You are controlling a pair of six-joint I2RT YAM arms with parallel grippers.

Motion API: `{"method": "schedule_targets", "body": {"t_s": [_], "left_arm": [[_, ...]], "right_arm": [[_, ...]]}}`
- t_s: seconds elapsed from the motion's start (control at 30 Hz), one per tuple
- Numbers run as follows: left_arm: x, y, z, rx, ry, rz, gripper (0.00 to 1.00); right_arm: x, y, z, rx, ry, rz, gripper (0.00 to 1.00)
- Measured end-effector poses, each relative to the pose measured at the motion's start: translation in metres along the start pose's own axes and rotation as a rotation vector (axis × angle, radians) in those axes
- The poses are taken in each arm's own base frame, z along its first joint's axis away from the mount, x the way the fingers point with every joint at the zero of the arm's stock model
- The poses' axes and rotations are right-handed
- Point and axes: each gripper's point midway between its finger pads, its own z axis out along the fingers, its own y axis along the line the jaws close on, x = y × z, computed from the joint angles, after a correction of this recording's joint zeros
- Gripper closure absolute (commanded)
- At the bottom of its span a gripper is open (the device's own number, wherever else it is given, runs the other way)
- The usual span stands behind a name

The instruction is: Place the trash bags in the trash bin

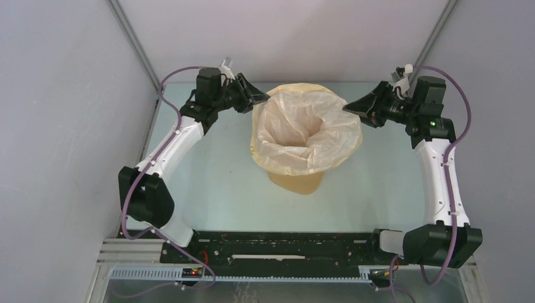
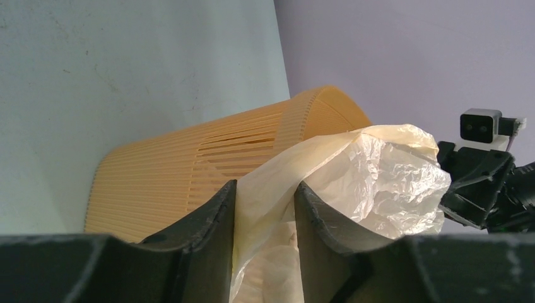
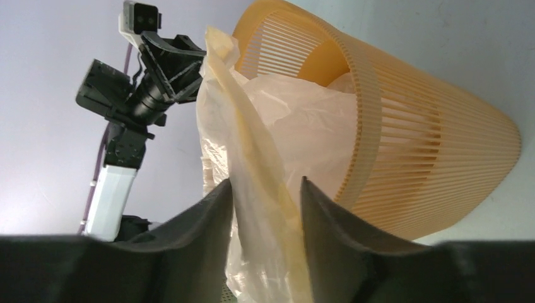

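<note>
The orange-tan slatted trash bin (image 1: 296,183) stands mid-table, with a pale translucent trash bag (image 1: 307,129) spread inside it and held open above the rim. My left gripper (image 1: 260,98) is at the bin's left rim. In the left wrist view the bag (image 2: 378,170) runs through the left gripper (image 2: 265,189), whose jaws stand apart around the loose film, beside the bin (image 2: 189,164). My right gripper (image 1: 351,107) is at the right rim. In the right wrist view the right gripper (image 3: 266,186) is likewise apart around a hanging fold of the bag (image 3: 296,126), next to the bin (image 3: 429,145).
Grey enclosure walls close in the pale table (image 1: 208,183) on the left, right and back. Both arm bases sit on the black rail (image 1: 284,246) at the near edge. Each wrist view shows the opposite arm across the bin.
</note>
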Motion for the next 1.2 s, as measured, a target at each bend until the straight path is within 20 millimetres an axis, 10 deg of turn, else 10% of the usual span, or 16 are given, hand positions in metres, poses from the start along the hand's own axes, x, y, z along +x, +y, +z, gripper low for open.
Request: {"method": "schedule_targets", "body": {"t_s": [0.1,0.5,1.2], "left_arm": [[0.000,0.001,0.002,0.000,0.002,-0.010,0.70],[-0.008,0.005,0.018,-0.006,0.006,-0.032,0.90],[-0.003,0.028,0.054,-0.031,0.066,-0.159,0.89]], "right_arm": [[-0.001,0.001,0.001,-0.004,-0.005,-0.003,0.89],[-0.023,-0.023,0.009,0.047,-0.052,0.028,0.87],[-0.025,-0.092,0.048,0.168,0.014,0.100,0.88]]}}
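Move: The trash bag's edge already runs between the left hand's open fingers, about 1 cm below the hand point. The right hand likewise has the opposite edge between its open fingers, also about 1 cm below. The bin's mouth is centred about 12 cm right of the left hand, 5 cm back and 6 cm lower; from the right hand it is some 13 cm left, 1 cm back and 9 cm lower. Both hands pinch the bag's edge and pull it forward and down, left about 6 cm, right about 10. ##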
